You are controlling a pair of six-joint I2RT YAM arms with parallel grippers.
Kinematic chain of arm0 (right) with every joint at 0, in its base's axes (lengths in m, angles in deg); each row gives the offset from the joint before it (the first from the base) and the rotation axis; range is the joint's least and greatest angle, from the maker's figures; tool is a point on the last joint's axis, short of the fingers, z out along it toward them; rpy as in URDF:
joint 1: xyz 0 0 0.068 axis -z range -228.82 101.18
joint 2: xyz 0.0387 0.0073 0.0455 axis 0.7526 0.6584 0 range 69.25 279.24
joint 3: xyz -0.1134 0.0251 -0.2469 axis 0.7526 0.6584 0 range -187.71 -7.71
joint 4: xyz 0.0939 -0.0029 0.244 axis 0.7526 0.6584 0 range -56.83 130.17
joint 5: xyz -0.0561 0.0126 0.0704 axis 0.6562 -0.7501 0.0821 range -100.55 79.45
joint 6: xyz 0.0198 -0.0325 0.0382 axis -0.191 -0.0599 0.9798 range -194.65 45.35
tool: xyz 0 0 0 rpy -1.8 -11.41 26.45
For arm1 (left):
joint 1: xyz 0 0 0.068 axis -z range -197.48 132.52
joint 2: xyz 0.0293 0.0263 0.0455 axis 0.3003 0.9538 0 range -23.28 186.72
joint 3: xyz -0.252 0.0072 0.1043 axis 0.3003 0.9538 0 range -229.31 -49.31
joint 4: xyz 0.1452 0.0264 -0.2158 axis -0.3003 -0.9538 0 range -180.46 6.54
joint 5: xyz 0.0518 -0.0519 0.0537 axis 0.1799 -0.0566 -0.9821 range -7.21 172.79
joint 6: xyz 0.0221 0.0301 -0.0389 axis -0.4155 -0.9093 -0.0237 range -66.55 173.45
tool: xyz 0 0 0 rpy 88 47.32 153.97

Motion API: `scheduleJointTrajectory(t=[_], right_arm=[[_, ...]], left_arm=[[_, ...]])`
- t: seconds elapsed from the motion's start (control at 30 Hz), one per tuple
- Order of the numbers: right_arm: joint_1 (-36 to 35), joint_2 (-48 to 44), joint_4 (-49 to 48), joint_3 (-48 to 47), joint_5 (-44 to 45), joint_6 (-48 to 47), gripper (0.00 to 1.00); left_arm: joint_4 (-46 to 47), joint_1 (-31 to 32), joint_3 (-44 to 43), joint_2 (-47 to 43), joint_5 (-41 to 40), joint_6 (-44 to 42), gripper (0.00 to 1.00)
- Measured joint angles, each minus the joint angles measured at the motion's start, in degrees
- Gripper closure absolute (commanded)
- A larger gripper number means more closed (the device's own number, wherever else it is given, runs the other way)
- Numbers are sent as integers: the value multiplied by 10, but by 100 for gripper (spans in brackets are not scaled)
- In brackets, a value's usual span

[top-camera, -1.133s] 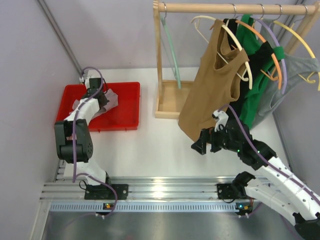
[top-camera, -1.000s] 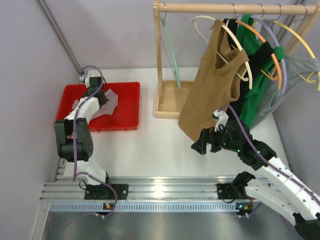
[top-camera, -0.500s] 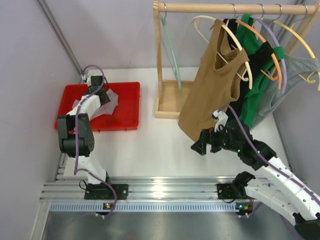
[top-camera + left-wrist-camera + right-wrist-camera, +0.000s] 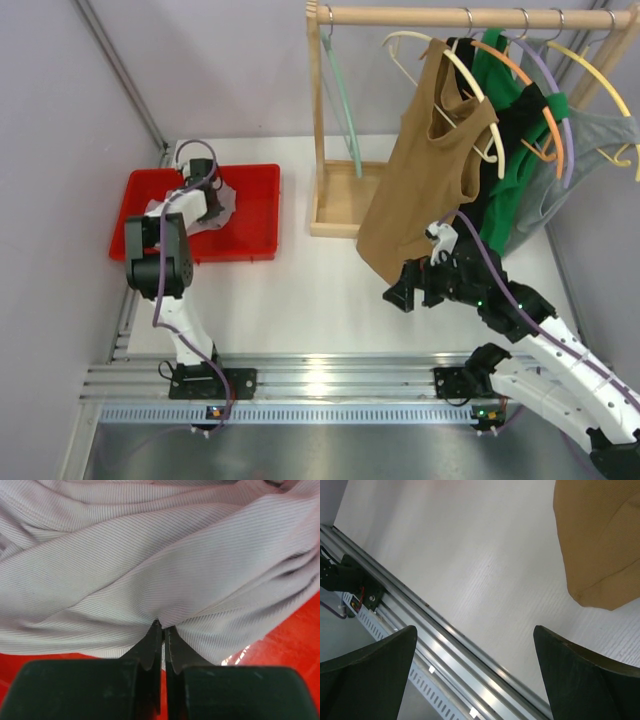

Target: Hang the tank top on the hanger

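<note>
The pale mauve tank top (image 4: 229, 203) lies crumpled in a red tray (image 4: 252, 220) at the back left. My left gripper (image 4: 209, 207) is down in the tray, shut on a fold of the tank top (image 4: 150, 565); in the left wrist view the jaws (image 4: 163, 628) pinch ribbed fabric between them. The mint-green hanger (image 4: 342, 95) hangs bare at the left end of the wooden rail (image 4: 400, 15). My right gripper (image 4: 400, 291) is open and empty, low over the table below a tan-brown top (image 4: 425, 170); its jaws (image 4: 475, 630) stand wide apart.
The rail also carries a cream hanger (image 4: 470, 80) with the tan-brown top (image 4: 600, 540), plus orange and purple hangers with green, black and grey garments (image 4: 520, 160). The rack's wooden base (image 4: 335, 215) stands mid-table. Aluminium rails (image 4: 320, 385) run along the near edge.
The left arm's elbow has swung right and toward the tray while its gripper stays on the fabric there. The right arm has not moved.
</note>
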Motion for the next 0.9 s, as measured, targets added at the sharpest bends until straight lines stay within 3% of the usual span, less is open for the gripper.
scheduleJointTrajectory(t=[0.17,0.57,0.73,0.9], right_arm=[[0,-3,0,0,-1,0,0],[0,18,-1,0,-5,0,0],[0,27,-1,-1,-5,-3,0],[0,38,-1,-3,-2,-6,0]], left_arm=[[-7,5,15,-58,8,-9,100],[-16,107,44,-384,0,-30,100],[-51,157,23,-430,-17,-40,100],[-84,240,-55,-444,-45,-64,100]])
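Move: The left hand is down in the red bin, about at its middle, already pinching the tank top. The empty mint hanger is about 34 cm to its right, about level with it fore and aft and some 40 cm higher; the rack's wooden base is about 36 cm right and 1 cm ahead at table height, the brown top some 50 cm right, 2 cm nearer and 25 cm higher. From the right hand the mint hanger is roughly 30 cm ahead, 14 cm left and 26 cm up. Keeping its fingers shut on the tank top, the left hand lifts fast out of the red bin, about 34 cm up, at first almost straight and then also swinging some 14 cm right towards the rack with the mint hanger while drawing back around 10 cm. On the way the wrist tips the steeply down-pointing fingers up by about 40 degrees until they point nearly level and forward, and swings them clockwise by roughly 20 degrees. ##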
